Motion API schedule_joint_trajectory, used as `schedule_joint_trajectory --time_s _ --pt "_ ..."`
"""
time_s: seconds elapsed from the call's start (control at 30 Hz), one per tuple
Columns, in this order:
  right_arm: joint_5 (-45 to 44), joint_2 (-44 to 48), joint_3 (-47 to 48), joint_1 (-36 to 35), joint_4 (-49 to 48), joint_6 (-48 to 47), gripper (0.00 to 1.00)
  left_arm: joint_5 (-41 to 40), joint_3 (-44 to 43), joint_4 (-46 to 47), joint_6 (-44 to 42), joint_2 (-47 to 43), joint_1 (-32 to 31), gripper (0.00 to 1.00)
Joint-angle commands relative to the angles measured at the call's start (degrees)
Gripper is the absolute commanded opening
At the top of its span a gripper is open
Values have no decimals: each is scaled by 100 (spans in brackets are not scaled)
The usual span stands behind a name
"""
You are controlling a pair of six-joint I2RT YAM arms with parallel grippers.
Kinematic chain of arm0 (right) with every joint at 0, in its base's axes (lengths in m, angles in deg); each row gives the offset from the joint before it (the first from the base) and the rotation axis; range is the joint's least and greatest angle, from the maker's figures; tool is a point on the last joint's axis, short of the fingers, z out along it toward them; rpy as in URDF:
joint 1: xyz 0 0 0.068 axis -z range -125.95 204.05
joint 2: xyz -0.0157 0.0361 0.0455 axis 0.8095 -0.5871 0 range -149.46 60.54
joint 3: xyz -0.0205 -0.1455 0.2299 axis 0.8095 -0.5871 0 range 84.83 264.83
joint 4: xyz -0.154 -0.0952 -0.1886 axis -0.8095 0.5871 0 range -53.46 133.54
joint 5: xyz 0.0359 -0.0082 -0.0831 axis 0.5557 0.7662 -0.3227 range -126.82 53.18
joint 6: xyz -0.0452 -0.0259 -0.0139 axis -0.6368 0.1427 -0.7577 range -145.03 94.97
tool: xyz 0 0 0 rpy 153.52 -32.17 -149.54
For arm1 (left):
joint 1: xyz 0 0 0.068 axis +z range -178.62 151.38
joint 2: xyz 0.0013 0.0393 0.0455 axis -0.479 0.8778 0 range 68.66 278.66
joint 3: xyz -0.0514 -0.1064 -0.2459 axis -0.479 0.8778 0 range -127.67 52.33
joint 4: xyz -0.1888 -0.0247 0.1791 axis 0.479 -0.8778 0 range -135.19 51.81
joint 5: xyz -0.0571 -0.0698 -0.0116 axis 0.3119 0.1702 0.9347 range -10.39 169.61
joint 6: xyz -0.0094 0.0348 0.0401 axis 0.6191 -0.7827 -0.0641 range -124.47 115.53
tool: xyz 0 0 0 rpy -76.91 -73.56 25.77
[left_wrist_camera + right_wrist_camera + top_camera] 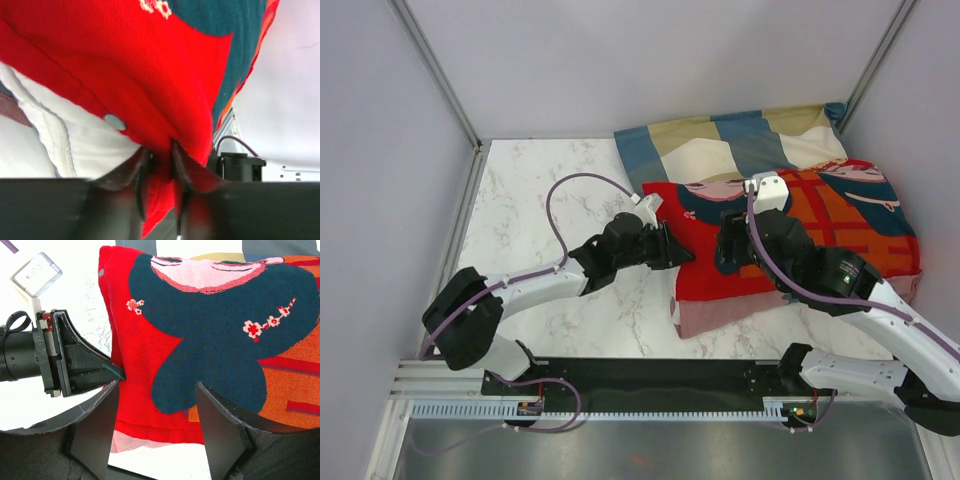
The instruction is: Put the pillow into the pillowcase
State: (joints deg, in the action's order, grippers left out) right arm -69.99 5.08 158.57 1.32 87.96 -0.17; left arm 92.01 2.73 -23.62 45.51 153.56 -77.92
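The red pillowcase [800, 230] with dark-blue-haired figures lies at the right middle of the table. Its dull pink underside [730, 310] shows along the near edge. My left gripper [670, 247] is at the case's left edge. In the left wrist view its jaws [159, 146] are shut on a fold of the red fabric [125, 60]. White seamed cloth of the case's other layer shows under that red layer. My right gripper [735, 255] hovers over the case's near left part. Its fingers [157, 385] stand wide apart above the red fabric [150, 340], gripping nothing.
A blue, tan and cream checked pillow [740, 140] lies behind the pillowcase against the back wall. The marble tabletop [540, 200] stretches to the left. Panel walls close in the back and both sides, and a black rail [640, 380] runs along the near edge.
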Motion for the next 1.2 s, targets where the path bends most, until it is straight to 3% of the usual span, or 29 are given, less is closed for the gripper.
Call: schedule_joint_trajectory --time_s 0.0,0.03,0.23,0.43,0.53,0.67,0.83,1.0,1.17 --pt "21 123 18 43 -97 1 70 -141 3 582 109 35 -45 26" --pt "21 132 9 35 -88 10 70 -237 29 582 118 -26 -45 3" --pt "-58 193 -34 123 -79 45 70 -695 -5 -119 -207 -955 -45 2" --pt "-269 264 115 158 -88 107 68 -1116 -691 -2316 -804 -2344 77 2" --pt "-260 220 45 158 -88 133 68 -1153 -578 -3064 -954 -2969 681 2" --pt "-243 185 -245 149 -158 291 68 -713 431 -3188 -937 -3550 1562 2" --pt "-182 396 -667 175 -334 528 68 -1485 1180 -3670 -867 -4727 2247 2" --pt "-304 474 -1131 202 -325 932 68 -2126 1365 -4374 -1008 -4940 2776 2" --pt "-647 887 -1511 289 -317 1521 76 -2619 1515 -4541 -867 -5282 3172 2"
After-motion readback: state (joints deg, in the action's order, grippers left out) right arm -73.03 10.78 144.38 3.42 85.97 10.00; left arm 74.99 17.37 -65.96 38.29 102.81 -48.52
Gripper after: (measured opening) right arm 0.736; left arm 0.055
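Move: The pillowcase's open edge, with its snap buttons, already lies between the left hand's half-closed fingers, practically at the hand point. The stuffed middle of the pillowcase is about 24 cm to that hand's right, 3 cm ahead and some 7 cm lower; the striped cloth lies roughly 27 cm ahead and 14 cm right. From the open right hand, the open edge is about 9 cm left, 2 cm ahead and 12 cm below. Leftward, in a high arc, the left hand drags the pillowcase by its open edge: it first shuts its fingers on the cloth, rises about 13 cm, then sinks again and ends some 28 cm to the left, its wrist swinging roughly 40 degrees counter-clockwise. The open right hand hangs over the case, then comes down about 6 cm towards it, easing slightly right. ##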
